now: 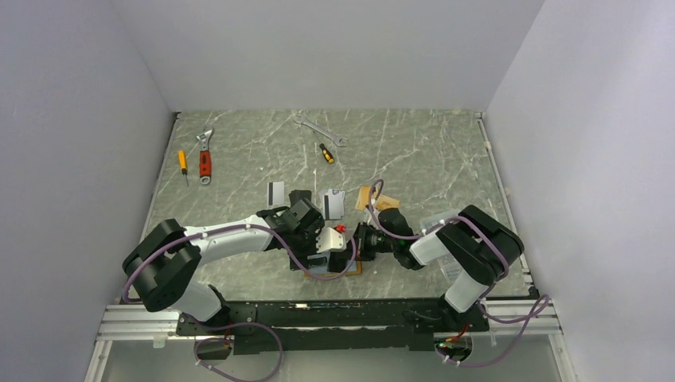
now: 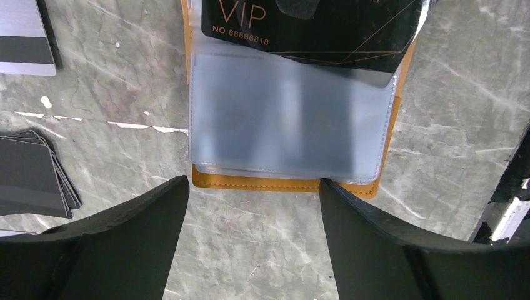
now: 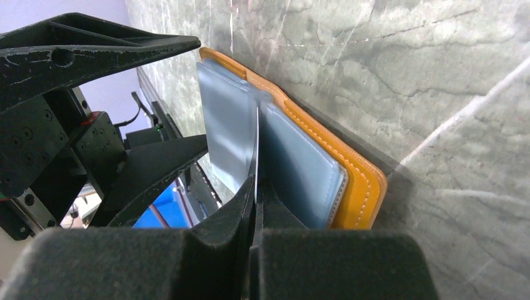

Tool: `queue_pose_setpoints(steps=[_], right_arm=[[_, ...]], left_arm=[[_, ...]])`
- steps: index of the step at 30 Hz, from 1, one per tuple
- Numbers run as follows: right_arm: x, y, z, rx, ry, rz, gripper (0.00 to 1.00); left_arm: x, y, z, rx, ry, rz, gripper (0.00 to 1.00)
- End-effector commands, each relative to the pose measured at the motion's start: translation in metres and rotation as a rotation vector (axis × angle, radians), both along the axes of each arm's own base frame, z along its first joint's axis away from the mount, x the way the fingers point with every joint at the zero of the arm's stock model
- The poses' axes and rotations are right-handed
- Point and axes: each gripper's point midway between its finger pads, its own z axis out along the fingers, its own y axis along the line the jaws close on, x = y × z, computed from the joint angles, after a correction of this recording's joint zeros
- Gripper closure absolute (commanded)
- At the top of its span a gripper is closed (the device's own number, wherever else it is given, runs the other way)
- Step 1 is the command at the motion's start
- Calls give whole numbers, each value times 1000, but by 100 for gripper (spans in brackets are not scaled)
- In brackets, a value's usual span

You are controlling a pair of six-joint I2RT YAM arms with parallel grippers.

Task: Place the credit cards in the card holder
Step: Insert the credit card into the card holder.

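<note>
The orange card holder (image 2: 281,184) lies open on the table, its clear pockets (image 2: 287,119) facing up. A black credit card (image 2: 312,31) marked VIP overlaps the top of the clear pocket. My right gripper (image 3: 256,187) is shut on this card (image 3: 257,137), which shows edge-on over the holder (image 3: 359,181). My left gripper (image 2: 253,187) is open with nothing between its fingers. Its fingertips sit at the holder's near edge, one on each side. From above, both grippers (image 1: 338,253) (image 1: 356,241) meet over the holder (image 1: 356,269).
More cards lie nearby: a silver one with a black stripe (image 2: 25,37) and a dark stack (image 2: 31,178). Silver cards (image 1: 276,192) (image 1: 333,203) and tan ones (image 1: 368,197) sit behind the grippers. Wrenches (image 1: 321,130) (image 1: 205,163) and screwdrivers (image 1: 326,153) lie further back.
</note>
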Motion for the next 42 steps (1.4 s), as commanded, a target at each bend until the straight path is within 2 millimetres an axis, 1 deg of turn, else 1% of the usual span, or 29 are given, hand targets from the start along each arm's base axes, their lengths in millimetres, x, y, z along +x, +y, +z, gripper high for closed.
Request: queue_pose_setpoints(steps=[1,6,13,16,19,25,30,32,35,39,42], right_arm=[[0,0,-9,-16,-1,26,100],[1,1,-9,-41,-1,53,100],[-8,-10,-24,-105,60,51,100],[-12,-12,-28,-108,80,52,100],[-14,-10,-29,-99,91,70,100],[-12,-2,-28,-95,96,124,99],[-13,-4,-30,-128,100,152,97],[-15,-7,-33,-153,110,156,92],[-15,-11,-39,-186,117,158,87],[-13,-17,-45,-259,124,146,70],[-6,-23,-42,-328,90,111,59]], left_arm=[[1,5,-1,24,-15,-2,18],[2,6,-1,28,-20,-6,18],[0,6,-1,29,-16,-5,19],[0,6,-2,29,-15,-8,20],[0,6,-1,27,-19,-8,20],[0,7,-1,29,-24,-13,21],[1,7,0,27,-25,-15,21],[1,7,0,26,-25,-16,21],[1,7,0,27,-24,-16,21],[0,7,0,27,-22,-16,21],[0,7,0,27,-21,-18,21]])
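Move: I already hold the black VIP card shut in my right fingers. The mouth of the holder's left pocket is about 4 cm to the left of this hand, roughly 1 cm nearer me and 1 cm below. The striped card lies some 14 cm ahead and 4 cm left of that hand, the dark card stack about 15 cm ahead and 14 cm left. From my left hand, at the holder's left edge, the pocket mouth is about 8 cm right, 1 cm back and 1 cm below. I ease my right hand left in small, halting steps, only about 1 cm in all, sliding the card's leading long edge under the pocket's clear lip while my wrist swings some 10 degrees counter-clockwise. Then my right fingers open to about a third, giving up their pinch. My left hand stays put, its spread fingertips still resting on the holder's left edge. ##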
